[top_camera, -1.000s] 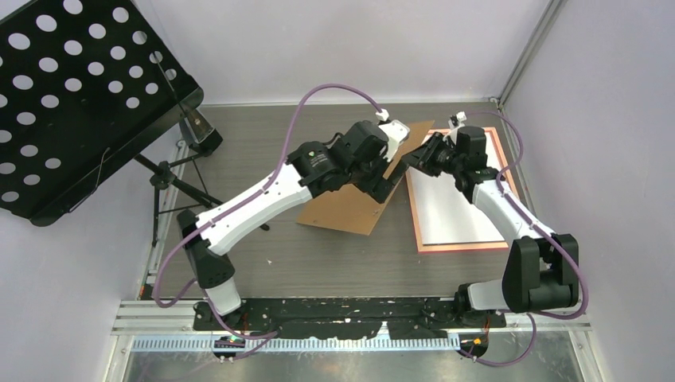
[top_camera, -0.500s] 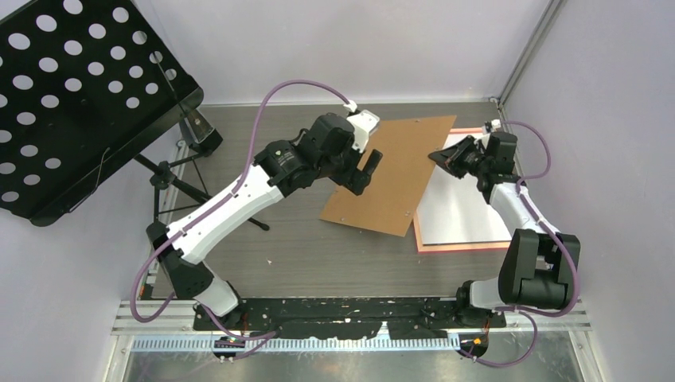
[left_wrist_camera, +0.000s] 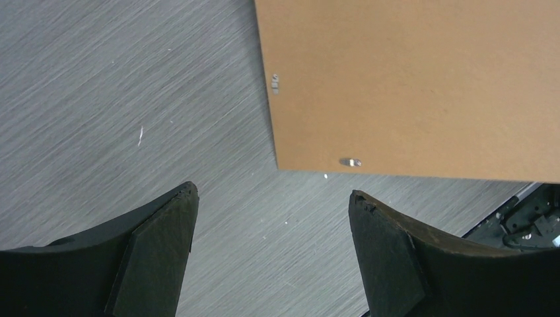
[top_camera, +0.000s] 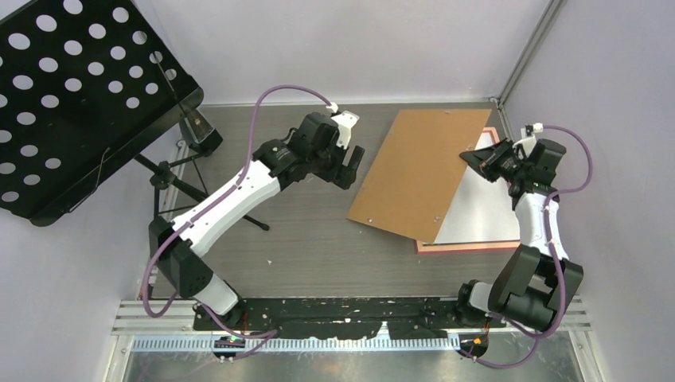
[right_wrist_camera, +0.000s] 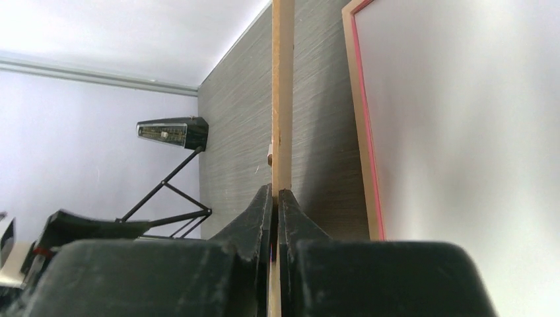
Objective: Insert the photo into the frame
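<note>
The pink-orange frame [top_camera: 466,247] lies flat at the right of the table, and the photo [top_camera: 485,215] rests inside it with its white back up. The brown backing board [top_camera: 418,171] is tilted, its right part over the frame's left side. My right gripper [top_camera: 470,159] is shut on the board's right edge; the right wrist view shows the thin board edge [right_wrist_camera: 282,99] pinched in that gripper [right_wrist_camera: 276,193], with the frame [right_wrist_camera: 360,119] beside it. My left gripper [top_camera: 350,167] hangs open over bare table just left of the board [left_wrist_camera: 409,79], holding nothing.
A black perforated music stand [top_camera: 72,95] fills the far left corner, its tripod legs [top_camera: 179,187] reaching onto the table beside my left arm. Walls close in on the back and right, and my right arm sits near the right wall.
My right gripper has shut on the board's edge and drawn it right, over the frame. My left gripper has stayed open and pulled back to the left.
</note>
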`<state>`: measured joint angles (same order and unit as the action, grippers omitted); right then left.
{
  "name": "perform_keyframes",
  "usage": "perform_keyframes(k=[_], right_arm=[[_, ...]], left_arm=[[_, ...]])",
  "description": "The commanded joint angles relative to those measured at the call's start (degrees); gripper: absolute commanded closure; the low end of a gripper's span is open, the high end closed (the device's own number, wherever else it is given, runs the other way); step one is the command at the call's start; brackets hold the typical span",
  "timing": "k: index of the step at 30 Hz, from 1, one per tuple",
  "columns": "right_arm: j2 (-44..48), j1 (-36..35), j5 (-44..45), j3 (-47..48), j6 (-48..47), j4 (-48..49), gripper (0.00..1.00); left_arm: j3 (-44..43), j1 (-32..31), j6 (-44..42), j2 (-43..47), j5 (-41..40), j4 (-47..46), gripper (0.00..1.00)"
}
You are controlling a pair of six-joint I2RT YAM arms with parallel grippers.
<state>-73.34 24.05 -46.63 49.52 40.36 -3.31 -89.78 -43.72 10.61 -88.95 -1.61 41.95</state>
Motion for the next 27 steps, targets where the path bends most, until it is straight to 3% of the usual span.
perform_keyframes(k=[1,13,19,22,27], right_arm=[[5.19,4.22,-11.13,3.65,-3.78,-4.33,0.95],[9.15,24.1,-23.96,8.03,-11.73,-16.5,0.95],[6.32,31.74,-27.37,16.74,-30.46,-37.2,0.95],[4.23,36.53,-28.78,19.87,-37.67,-42.88,0.95],[-0.87,40.28,-29.46,25.82,-50.55,-57.25,0.95]], left_arm=[[-3.56,1.89,2.59,-4.69,3.85,-3.92,0.17],[-16.94,3.32,11.78,-22.84,5.27,-3.15,0.19],[-24.53,3.43,18.34,-32.97,10.36,-2.36,0.19],[-25.28,3.02,22.01,-35.79,12.44,-3.36,0.14],[-27.72,-0.24,22.48,-38.71,10.89,-2.65,0.12]])
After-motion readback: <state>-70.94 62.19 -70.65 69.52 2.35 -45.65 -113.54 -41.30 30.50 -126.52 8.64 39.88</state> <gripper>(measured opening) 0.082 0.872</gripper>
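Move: My right hand holds the brown backing board by its right edge; the board's middle is about 10 cm to the left and 7 cm below that hand. The frame's middle, with the white sheet in it, lies roughly 3 cm ahead, 6 cm right and 20 cm below. From my open left hand the frame's left side is some 9 cm ahead, 16 cm right and 23 cm down; the board's middle is about 6 cm ahead, 17 cm right and 10 cm below. Keeping my pinch on the board's edge, I carry it with my right hand some 13 cm right, 10 cm back and 8 cm up, bringing it across over the frame with a slight turn of the wrist. Meanwhile my left hand, fingers wide open, goes forward and right and sinks about 13 cm towards the frame's left side, its fingertips tipping down some 25 degrees. ##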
